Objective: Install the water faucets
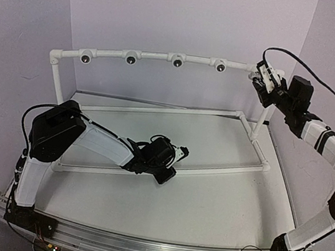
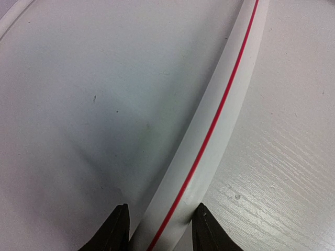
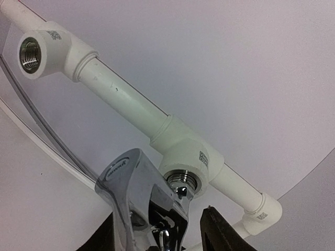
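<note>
In the right wrist view, my right gripper (image 3: 157, 236) is closing on a shiny chrome water faucet (image 3: 137, 196). The faucet's threaded end sits at the mouth of a white tee fitting (image 3: 194, 157) on the top rail. In the top view this gripper (image 1: 263, 83) is up at the right end of the pipe frame's top rail (image 1: 155, 57). My left gripper (image 1: 179, 152) is low over the frame's front pipe. In the left wrist view its fingers (image 2: 116, 230) sit on either side of that white, red-striped pipe (image 2: 209, 136) and touch it. No other faucet shows.
Several empty round fittings (image 1: 131, 59) with dark holes line the top rail, and another one shows in the right wrist view (image 3: 31, 52). The frame's lower pipes (image 1: 176, 110) lie on the white table. Lilac walls stand behind and to the sides.
</note>
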Robot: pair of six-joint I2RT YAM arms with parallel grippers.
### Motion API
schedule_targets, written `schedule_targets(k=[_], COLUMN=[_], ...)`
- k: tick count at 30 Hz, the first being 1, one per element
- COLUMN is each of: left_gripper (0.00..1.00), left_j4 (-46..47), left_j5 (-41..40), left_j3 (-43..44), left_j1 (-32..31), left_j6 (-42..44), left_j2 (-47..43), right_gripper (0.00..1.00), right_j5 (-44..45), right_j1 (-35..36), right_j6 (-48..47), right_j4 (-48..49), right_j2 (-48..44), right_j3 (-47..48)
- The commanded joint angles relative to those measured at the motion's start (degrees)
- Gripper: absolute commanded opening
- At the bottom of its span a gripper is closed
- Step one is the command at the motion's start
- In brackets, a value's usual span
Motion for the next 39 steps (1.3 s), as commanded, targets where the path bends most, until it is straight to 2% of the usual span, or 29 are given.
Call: schedule_targets(k=[1,17,23,32,39], left_gripper=[0.00,0.00,0.00,0.00,0.00], left_j4=[-21.94,-22.43,-22.40,-22.21,-22.21], left_j5=[6.81,6.78,6.63,6.70,6.89], left_j3=[-5.85,-5.41,-5.25,-5.50,-5.32], left_j1=[-2.30,-2.30,-2.30,-2.34,-2.30], left_j6=[-8.51,-8.42,-8.42,-8.69,-8.68], left_j2=[9.84,10.11,10.08,10.14,10.27], right_gripper=[0.49,0.44,0.37,0.24,0.24], right_j5=[-0.37,0.00,2.10,5.85,8.69], right_j1=[-0.16,1.07,1.63,2.49,3.11], right_j6=[1.73,3.51,5.55,11.07,19.73], right_j4=[2.73,4.76,5.93,8.88,13.08], right_j2=[0.86,1.44,1.32,1.33,1.37], right_j3=[2.53,1.49,0.70,-1.05,-3.49])
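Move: The faucet, already started in the rightmost fitting of the upper rail, sits between the right hand's open fingers, its middle about 2 cm ahead, 1 cm to the left and 1 cm above. Its fitting is some 6 cm ahead, 2 cm left and 2 cm up; at about that distance ahead and height, the next fitting lies roughly 16 cm left and the rail's corner elbow 6 cm right. From the left hand the faucet is around 20 cm ahead, 22 cm right and 38 cm up. The right hand shuts its fingers from half open to about a quarter on the faucet body, staying almost in place with only about 1 cm of forward travel towards the fitting and a small dip that is partly regained. As the fingers come to grip, the wrist rolls some 10 degrees clockwise as seen from behind the hand, most of it late, to screw the faucet in, while the left hand stays still with its fingers around the frame's front pipe. ##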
